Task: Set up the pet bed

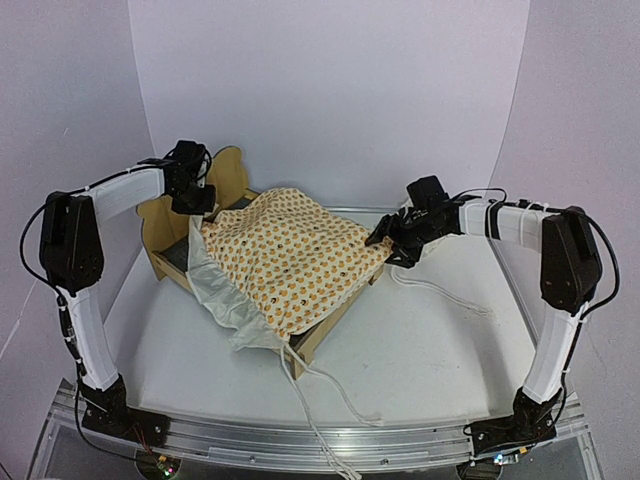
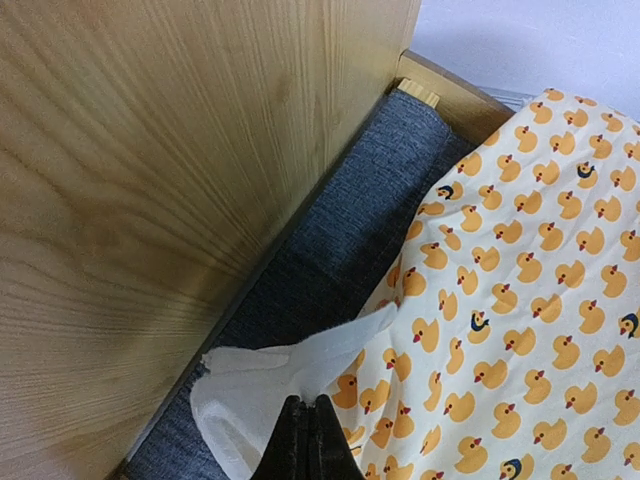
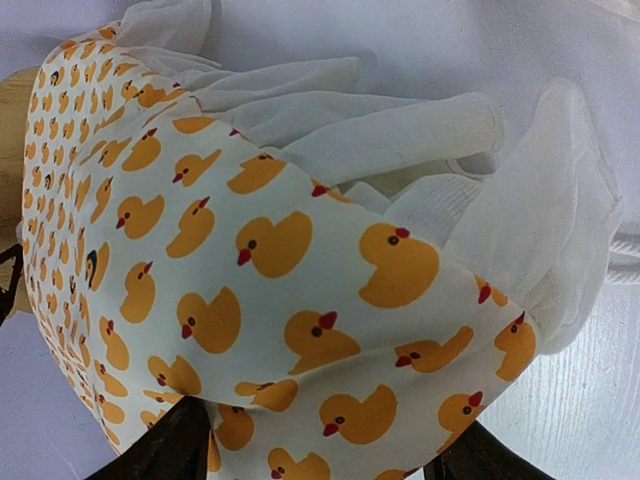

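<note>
The pet bed is a light plywood frame at left centre, its headboard upright beside a dark grey base panel. Duck-print bedding lies rumpled across the frame, and its white ruffle hangs over the near side. My left gripper is by the headboard. In the left wrist view this gripper is shut on a fold of the white ruffle over the grey base. My right gripper is at the bedding's right corner. There its jaws stand wide, pressed on the thick bedding.
White cords trail over the table to the right of the bed and towards the front edge. An aluminium rail runs along the near edge. White backdrop walls close in the back and both sides.
</note>
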`<state>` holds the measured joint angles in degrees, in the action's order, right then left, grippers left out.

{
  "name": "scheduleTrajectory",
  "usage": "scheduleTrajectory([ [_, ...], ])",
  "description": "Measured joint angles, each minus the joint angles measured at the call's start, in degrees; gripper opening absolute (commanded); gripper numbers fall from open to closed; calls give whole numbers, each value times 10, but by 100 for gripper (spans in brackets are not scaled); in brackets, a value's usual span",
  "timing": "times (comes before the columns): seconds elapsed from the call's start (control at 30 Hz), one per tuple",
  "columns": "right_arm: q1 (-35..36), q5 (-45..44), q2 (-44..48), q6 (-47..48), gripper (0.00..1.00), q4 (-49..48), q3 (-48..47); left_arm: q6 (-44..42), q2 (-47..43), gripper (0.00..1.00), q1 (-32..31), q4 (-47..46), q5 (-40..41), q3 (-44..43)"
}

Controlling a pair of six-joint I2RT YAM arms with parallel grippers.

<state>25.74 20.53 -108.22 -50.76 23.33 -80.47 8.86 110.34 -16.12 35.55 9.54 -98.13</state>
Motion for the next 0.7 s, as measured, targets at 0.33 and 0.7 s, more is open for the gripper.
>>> scheduleTrajectory([
  [0.33,-1,15,-38,42,45,1,-86,18,-131,0,1,4,79,57],
  [0.7,-1,44,-140,69,45,-10,-182,44,-209,0,8,6,142,140],
])
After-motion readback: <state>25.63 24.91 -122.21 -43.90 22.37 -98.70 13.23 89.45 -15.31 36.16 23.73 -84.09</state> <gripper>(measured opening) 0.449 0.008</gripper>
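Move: The left fingers hold the duck cover's white head-end trim; the bed's near head corner lies about 9 cm left, 8 cm back and 6 cm down, with the headboard's middle some 5 cm left and 3 cm ahead. The cover's far foot corner is between the right fingers, about 1 cm below them; the bed's far foot corner lies almost straight below, about 4 cm down. The pillow is some 8 cm right and 6 cm ahead of that hand. Left pulls the trim back-left about 10 cm, arching over the headboard; right gathers the cover's corner, pushing forward-left. ##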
